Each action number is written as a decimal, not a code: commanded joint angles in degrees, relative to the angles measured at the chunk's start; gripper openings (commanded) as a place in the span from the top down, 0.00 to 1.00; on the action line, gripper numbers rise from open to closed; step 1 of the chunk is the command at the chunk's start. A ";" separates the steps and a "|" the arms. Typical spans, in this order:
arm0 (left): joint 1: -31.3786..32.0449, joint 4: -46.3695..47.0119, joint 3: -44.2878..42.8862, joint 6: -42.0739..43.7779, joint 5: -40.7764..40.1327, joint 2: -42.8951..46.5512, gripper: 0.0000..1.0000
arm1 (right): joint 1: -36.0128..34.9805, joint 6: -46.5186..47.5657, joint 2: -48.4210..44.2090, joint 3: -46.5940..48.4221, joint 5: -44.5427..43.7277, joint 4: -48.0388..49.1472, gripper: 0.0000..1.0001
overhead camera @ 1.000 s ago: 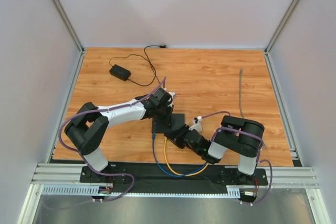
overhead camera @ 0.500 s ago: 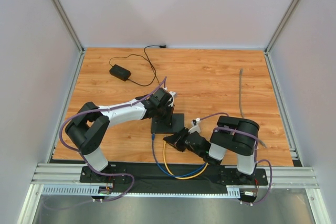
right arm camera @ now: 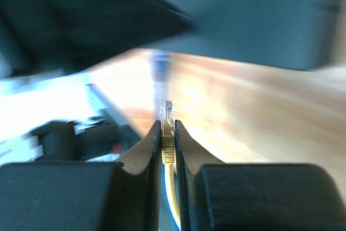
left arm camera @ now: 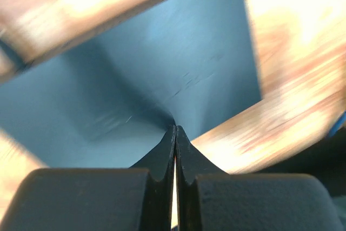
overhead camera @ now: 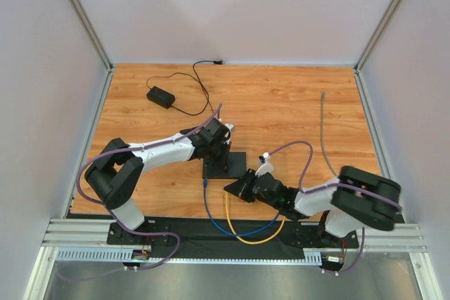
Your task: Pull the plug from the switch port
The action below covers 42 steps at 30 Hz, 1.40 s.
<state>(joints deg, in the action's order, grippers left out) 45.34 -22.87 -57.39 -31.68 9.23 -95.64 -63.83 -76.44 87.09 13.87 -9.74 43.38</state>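
The switch (overhead camera: pixel 226 165) is a flat black box on the wooden table; it fills the left wrist view (left arm camera: pixel 162 68) and lies blurred at the top of the right wrist view (right arm camera: pixel 243 14). My left gripper (overhead camera: pixel 219 149) is shut, with its tips (left arm camera: pixel 175 129) pressed down on the switch's top. My right gripper (overhead camera: pixel 232 189) is just in front of the switch and is shut (right arm camera: pixel 168 125) on the yellow plug (right arm camera: pixel 167 116). Its clear connector tip is free in the air, apart from the switch. The yellow cable (overhead camera: pixel 228 210) trails back toward the arm bases.
A blue cable (overhead camera: pixel 206 198) runs from the switch's near left corner toward the bases. A small black power-adapter brick (overhead camera: pixel 160 96) with its cord lies at the back left. A grey cable (overhead camera: pixel 323 131) lies on the right. An aluminium rail (overhead camera: pixel 77 233) edges the near side.
My right arm has swung its elbow out to the right. Its gripper has drawn back a little from the switch's edge with the yellow plug in it. The left gripper has stayed on the switch.
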 commanded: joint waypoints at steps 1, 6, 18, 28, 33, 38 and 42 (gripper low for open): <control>0.10 -11.13 -0.08 1.97 -5.71 2.73 1.00 | -0.50 9.64 -13.05 -0.33 -2.38 -6.28 1.00; 0.18 -14.48 -2.11 1.80 -7.74 9.49 1.00 | -0.50 15.09 -34.41 1.33 -4.41 -15.68 1.00; 0.18 -16.85 0.08 0.04 -7.83 20.04 1.00 | -0.33 34.94 -55.10 22.90 -16.69 -32.09 1.00; 0.10 -18.87 1.22 -0.22 -8.09 24.44 1.00 | 3.78 46.30 -26.31 78.11 -53.36 -97.52 1.00; 0.10 -18.96 0.96 -0.22 -7.57 24.88 1.00 | 18.74 44.01 -18.63 89.74 -40.74 -111.12 1.00; 0.10 -18.87 0.87 -0.13 -6.69 24.62 1.00 | 37.52 47.17 -16.07 85.55 -27.74 -108.08 1.00; 0.10 -18.26 1.49 0.22 -6.51 24.88 1.00 | 53.41 50.94 -14.59 79.48 -10.88 -97.37 1.00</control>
<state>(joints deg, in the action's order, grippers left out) 45.34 -41.36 -56.12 -31.42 1.89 -72.31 -18.37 -29.85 72.14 95.15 -34.57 -59.77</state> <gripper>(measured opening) 0.003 0.122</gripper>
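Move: The right hand, already holding the freed yellow plug, has the grey cable's far end some 32 cm ahead and 34 cm to its right, 3 cm lower. The switch's middle lies about 8 cm ahead of the right hand, and the blue plug 3 cm ahead and 6 cm left, both 2 cm lower. From the left hand, the switch's middle is 2 cm ahead, 1 cm left and 1 cm below; the blue plug is 4 cm back and 7 cm left. Straight up first, the right hand whisks the pinched yellow plug away from the switch to about 45 cm, then sweeps right and forward and begins sinking towards the grey cable's far end, its fingers swinging clockwise from forward-left to forward-right. The shut left fingers slide left and lift off the switch, ending some 8 cm higher near its front left corner, by the blue plug. ##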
